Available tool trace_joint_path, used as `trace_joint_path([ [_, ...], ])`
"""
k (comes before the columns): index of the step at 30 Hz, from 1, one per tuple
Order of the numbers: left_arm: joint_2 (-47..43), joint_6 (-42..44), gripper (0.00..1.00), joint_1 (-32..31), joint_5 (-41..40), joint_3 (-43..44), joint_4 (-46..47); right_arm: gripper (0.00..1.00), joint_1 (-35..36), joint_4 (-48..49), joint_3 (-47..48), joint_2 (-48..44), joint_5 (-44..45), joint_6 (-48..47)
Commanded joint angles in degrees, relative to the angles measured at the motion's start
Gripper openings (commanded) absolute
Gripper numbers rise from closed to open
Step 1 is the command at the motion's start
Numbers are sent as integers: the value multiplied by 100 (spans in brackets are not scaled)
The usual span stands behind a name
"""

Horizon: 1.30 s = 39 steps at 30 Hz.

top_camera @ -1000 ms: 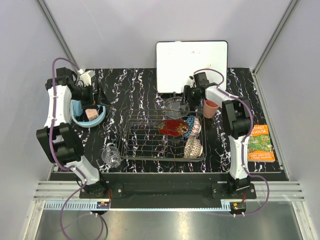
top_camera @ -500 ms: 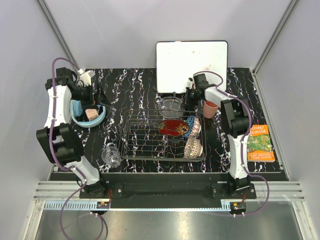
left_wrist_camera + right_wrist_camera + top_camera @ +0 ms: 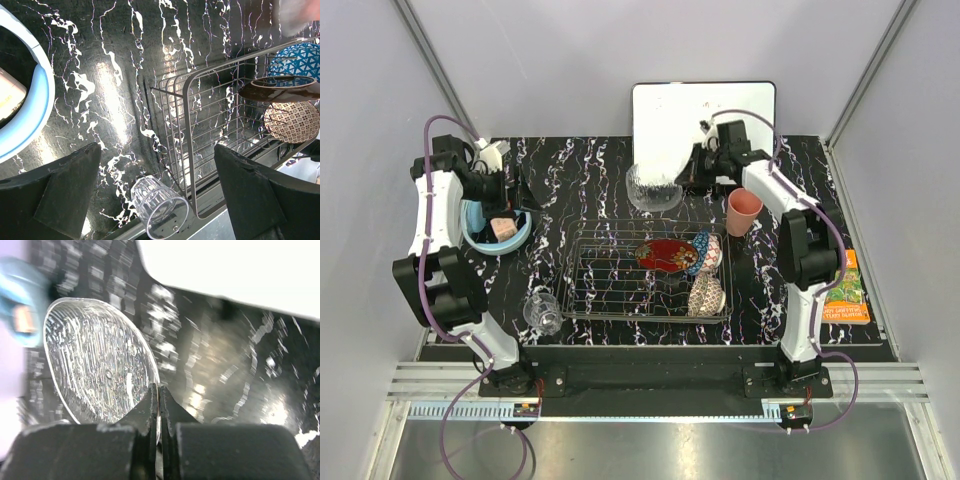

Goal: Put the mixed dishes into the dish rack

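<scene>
My right gripper (image 3: 686,178) is shut on the rim of the clear glass bowl (image 3: 654,187) and holds it tilted in the air beyond the far edge of the dish rack (image 3: 620,238). In the right wrist view the fingertips (image 3: 159,390) pinch that ribbed bowl (image 3: 95,362) at its edge. The rack's right half holds the red lacquer bowl (image 3: 667,254), blue patterned bowl (image 3: 704,250) and beige lattice bowl (image 3: 706,295). A pink cup (image 3: 743,211) stands right of the rack. The small clear glass (image 3: 159,206) lies near the rack's left front corner. My left gripper (image 3: 156,147) hangs open at the far left.
A light-blue dish (image 3: 495,232) with a pink block in it sits under the left arm. The white board (image 3: 703,120) lies behind the rack. A book (image 3: 847,290) lies at the right table edge. The rack's left half (image 3: 185,100) has bare wires.
The right gripper closed on the clear glass bowl's rim and lifted it up and to the left, away from the rack's far edge. The left arm stayed still.
</scene>
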Motion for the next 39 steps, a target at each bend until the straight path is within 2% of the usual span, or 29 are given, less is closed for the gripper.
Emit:
trace_joint_path([
  [1, -323, 56, 99, 32, 16, -27, 80, 0, 5, 291, 474, -764, -388, 109],
  [7, -376, 73, 99, 32, -37, -79, 98, 0, 84, 510, 177, -1492, -230, -233],
  [14, -429, 73, 99, 32, 6, -115, 116, 0, 681, 598, -1184, -2960, 754, -1393],
  [18, -473, 38, 99, 32, 51, -141, 116, 0, 998, 607, -1862, -3899, 1281, -1631],
  [23, -578, 21, 99, 32, 33, -185, 133, 0, 1384, 598, -2678, -4744, 1484, -1728],
  [29, -640, 12, 99, 32, 7, -229, 133, 0, 1806, 353, -3269, -5825, 1984, -1992],
  [34, -701, 3, 99, 32, 24, -273, 133, 0, 2702, 264, -3804, -6529, 2819, -2789],
  [38, -719, -32, 99, 40, -11, -264, 151, 0, 3483, 177, -4043, -6899, 4099, -3327],
  [39, -719, -49, 99, 40, -28, -273, 142, 0, 3894, 159, -4087, -6916, 4373, -3606],
])
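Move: The clear plate is already pinched in the right hand, lifted off the table. Its goal, the dish rack, has its middle about 18 cm back and 9 cm left of that hand, some 9 cm lower. Red plate in the rack: roughly 15 cm back, 5 cm left; blue bowl: 14 cm back, 2 cm right; pink cup: 3 cm back, 13 cm right, all about 8 cm below. From the left hand the rack's middle lies some 26 cm right, 4 cm back, 16 cm lower. The clear plate, kept pinched by its rim in the shut right fingers, is first raised almost straight up by some 12 cm, then carried back about 25 cm over the rack's rear side to above the red plate, still climbing slightly at first. Meanwhile the wrist swings around 50 degrees, tipping the fingers up towards level. ##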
